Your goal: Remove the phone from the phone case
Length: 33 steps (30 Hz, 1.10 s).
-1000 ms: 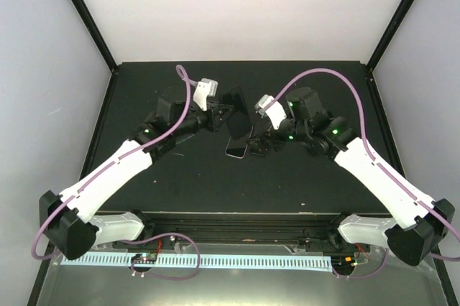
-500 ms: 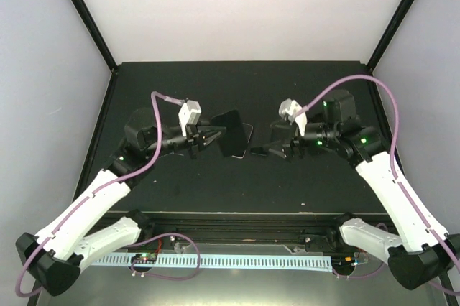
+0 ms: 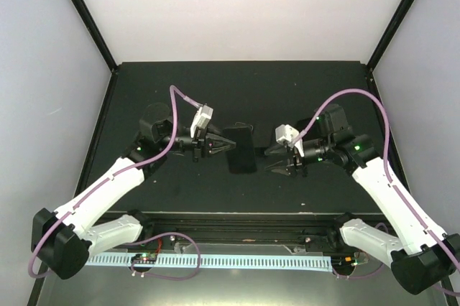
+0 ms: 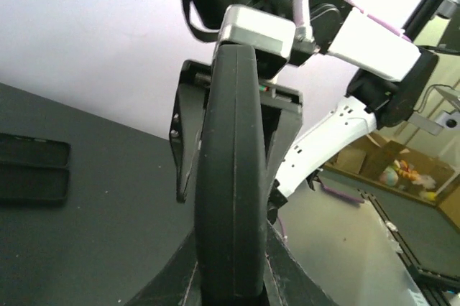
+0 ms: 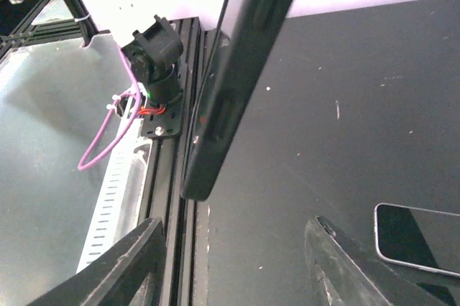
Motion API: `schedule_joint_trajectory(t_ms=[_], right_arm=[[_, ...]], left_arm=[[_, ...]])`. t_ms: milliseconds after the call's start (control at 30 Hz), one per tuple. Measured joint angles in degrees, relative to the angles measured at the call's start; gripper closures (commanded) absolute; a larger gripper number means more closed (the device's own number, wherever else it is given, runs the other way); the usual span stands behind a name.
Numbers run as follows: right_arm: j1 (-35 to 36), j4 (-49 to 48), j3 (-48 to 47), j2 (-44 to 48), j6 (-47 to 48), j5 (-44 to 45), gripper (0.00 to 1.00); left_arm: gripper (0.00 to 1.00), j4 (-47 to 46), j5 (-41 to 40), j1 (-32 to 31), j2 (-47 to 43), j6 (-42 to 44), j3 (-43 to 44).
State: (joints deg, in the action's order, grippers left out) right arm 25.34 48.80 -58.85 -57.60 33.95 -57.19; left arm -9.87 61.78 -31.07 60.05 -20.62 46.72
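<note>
The black phone case [image 3: 241, 151] hangs above the table, and my left gripper [image 3: 227, 146] is shut on its left end. In the left wrist view the phone case [image 4: 230, 177] stands edge-on, clamped in my left gripper [image 4: 231, 266]. The phone [image 5: 418, 238], dark glass with a silver rim, lies flat on the table. From above, the case hides it. My right gripper [image 3: 272, 160] is open just right of the case, not touching it. In the right wrist view the phone case [image 5: 228, 98] slants ahead of my right gripper [image 5: 237, 228], above the gap between its fingers.
The black table [image 3: 302, 90] is walled by white panels at the back and both sides. A metal rail [image 5: 167, 177] with a cable mount and a white slotted strip [image 3: 215, 260] runs along the near edge.
My left arm has swung the case from the back towards the table's middle and turned it flatter. My right gripper has drawn back to the right and lower, and its jaws have narrowed.
</note>
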Motion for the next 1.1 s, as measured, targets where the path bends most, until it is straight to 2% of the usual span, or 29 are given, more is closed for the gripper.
schedule_joint_trajectory(t_ms=[100,333,500,667,1100], right_arm=[[0.6,0.0,1.5,0.0,0.9,0.0,0.53],[3.0,0.1,3.8,0.3,3.2,1.0,0.55],[5.8,0.4,3.4,0.0,4.0,0.9,0.57],[9.1,0.9,1.5,-2.3,4.8,0.9,0.64],[9.7,2.2,0.5,-3.1,7.4,2.5,0.7]], left_arm=[[0.98,-1.2,1.7,0.0,0.1,-0.6,0.0],[0.98,-3.5,5.3,-0.2,2.8,-1.5,0.0],[0.98,-3.5,5.9,-0.3,4.1,-2.1,0.0],[0.98,-3.5,5.9,-0.7,4.1,-2.0,0.0],[0.99,-3.5,6.1,-1.3,4.1,-2.0,0.0]])
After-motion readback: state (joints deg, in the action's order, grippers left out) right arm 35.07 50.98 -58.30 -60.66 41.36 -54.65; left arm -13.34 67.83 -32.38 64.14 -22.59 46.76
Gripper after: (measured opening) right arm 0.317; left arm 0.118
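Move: The right hand, half open, is going for the near right corner of the cased phone in the left hand; the phone's middle lies about 8 cm to its left, 3 cm ahead and 4 cm above. For the left hand, already pinching the long left edge, that middle is 3 cm right and 1 cm back. Some 22 cm below the right hand on the table are a bare phone, 14 cm ahead and 8 cm left, and a dark slab, 14 cm straight ahead. The right hand first sinks about 2 cm while drawing back, then keeps going back and swings left, some 5 cm in all, turning about 10 degrees counter-clockwise as its fingers close from about half open to a third, so that they come either side of the cased phone's near right corner. The left hand keeps its pinch on the long left edge and eases the phone about 1 cm back and 1 cm right towards the right fingers, turning it slightly clockwise. ##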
